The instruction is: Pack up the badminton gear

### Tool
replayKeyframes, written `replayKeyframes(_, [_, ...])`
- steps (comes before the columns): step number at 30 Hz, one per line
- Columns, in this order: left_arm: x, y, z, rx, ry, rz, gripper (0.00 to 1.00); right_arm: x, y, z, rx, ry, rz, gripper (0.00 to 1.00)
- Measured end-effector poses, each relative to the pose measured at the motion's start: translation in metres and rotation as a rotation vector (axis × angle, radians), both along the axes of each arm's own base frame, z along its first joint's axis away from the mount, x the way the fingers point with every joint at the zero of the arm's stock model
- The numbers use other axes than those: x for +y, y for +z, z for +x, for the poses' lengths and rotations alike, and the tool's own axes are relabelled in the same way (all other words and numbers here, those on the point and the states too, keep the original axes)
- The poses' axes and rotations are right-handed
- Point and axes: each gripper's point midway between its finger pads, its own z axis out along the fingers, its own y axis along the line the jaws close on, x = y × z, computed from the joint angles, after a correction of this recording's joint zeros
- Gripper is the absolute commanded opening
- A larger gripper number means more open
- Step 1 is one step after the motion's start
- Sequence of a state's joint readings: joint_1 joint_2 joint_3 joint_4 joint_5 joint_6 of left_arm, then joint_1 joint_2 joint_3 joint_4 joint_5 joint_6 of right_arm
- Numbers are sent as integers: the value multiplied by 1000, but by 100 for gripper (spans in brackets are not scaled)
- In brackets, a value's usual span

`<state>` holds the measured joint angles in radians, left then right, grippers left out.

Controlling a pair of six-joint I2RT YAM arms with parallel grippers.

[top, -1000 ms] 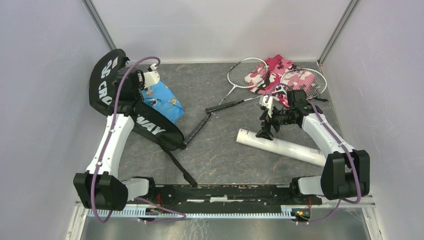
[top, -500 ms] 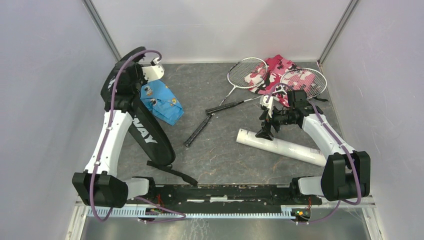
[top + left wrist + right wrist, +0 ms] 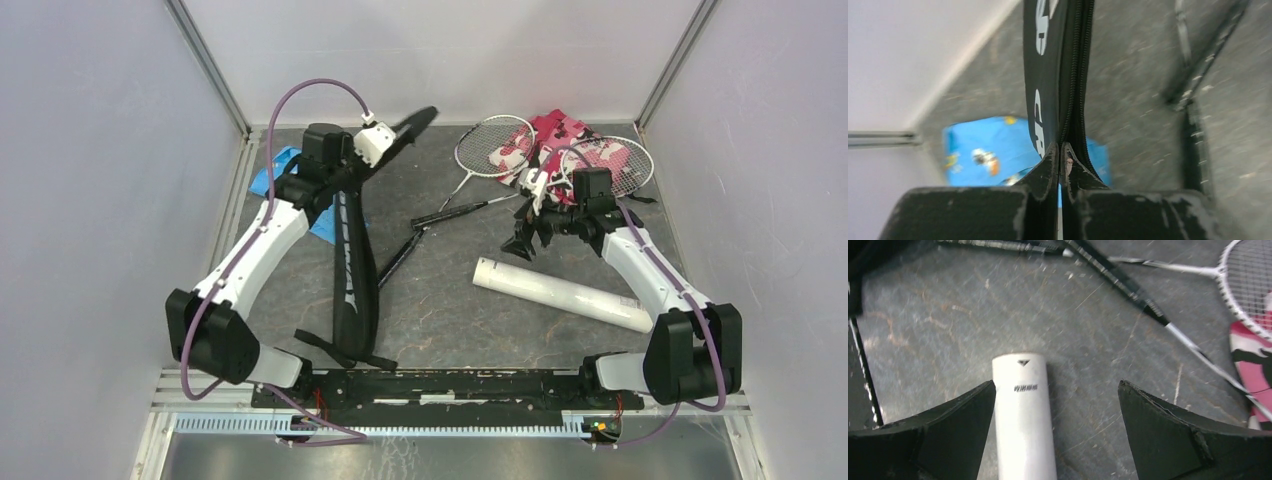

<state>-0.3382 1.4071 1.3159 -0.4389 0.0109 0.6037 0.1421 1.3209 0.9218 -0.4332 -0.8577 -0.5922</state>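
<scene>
My left gripper point(image 3: 345, 188) is shut on the zipper edge of the long black racket bag point(image 3: 352, 270). The bag stands on edge and runs from the back middle to the near left. The left wrist view shows the fingertips point(image 3: 1050, 160) pinched on the bag point(image 3: 1050, 75). My right gripper point(image 3: 522, 243) is open and empty, just above the left end of the long white tube point(image 3: 560, 292). That tube end point(image 3: 1023, 405) lies by the left finger. Two silver rackets point(image 3: 495, 148) point(image 3: 610, 165) lie at the back right, black handles point(image 3: 1128, 282) crossing. No shuttlecock shows.
The pink camouflage cloth point(image 3: 570, 140) lies under the racket heads at the back right. The blue printed cloth point(image 3: 268, 178) lies at the back left, partly behind my left arm, also in the left wrist view point(image 3: 983, 145). The bag's black strap point(image 3: 345, 352) trails by the near rail.
My left arm has swung the bag from the left wall toward the middle and turned it on edge. My right gripper has lifted slightly off the tube end.
</scene>
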Motion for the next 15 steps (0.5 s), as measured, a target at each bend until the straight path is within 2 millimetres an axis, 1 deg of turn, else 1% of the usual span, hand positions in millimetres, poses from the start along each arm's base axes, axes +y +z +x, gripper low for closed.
replayKeyframes(6, [-49,-43,-6,166,-23,-299,2,9,37,37,-51,-99,93,98])
replayKeyframes(8, [-65,-58,-10,219,-38,-362,2,12,42,47,-50,-117,119,98])
replayKeyframes(10, [-82,-72,-13,265,-62,-399,2,15,40,55,-30,-133,138,98])
replayKeyframes(12, [-103,-88,-19,313,-92,-428,2,17,31,59,9,-148,147,98])
replayKeyframes(15, [-124,-108,-27,371,-118,-444,2,17,17,62,62,-168,150,98])
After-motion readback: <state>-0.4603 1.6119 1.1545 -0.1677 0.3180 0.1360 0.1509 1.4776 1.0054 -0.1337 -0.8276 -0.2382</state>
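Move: Ahead of the left hand, which already pinches the black racket bag's zip edge, the crosswise racket's grip lies about 4 cm out, 18 cm to the right and 22 cm below. From the same hand the lengthwise racket's grip is roughly 9 cm back and 7 cm right, the blue cloth 10 cm ahead and 15 cm left. From the open right hand the crosswise grip is some 18 cm ahead, 14 cm left and 12 cm down; the tube's middle is 7 cm back and 13 cm right. Swinging the black bag rightward and down over the racket grips, the left hand travels about 12 cm right while sinking 11 cm; its shut fingers keep their pinch on the zip edge, tip downward some 20 degrees and roll left side down. The right hand, still wide open and empty, goes about 6 cm forward towards the crosswise grip, rising at first, then sinking again. ##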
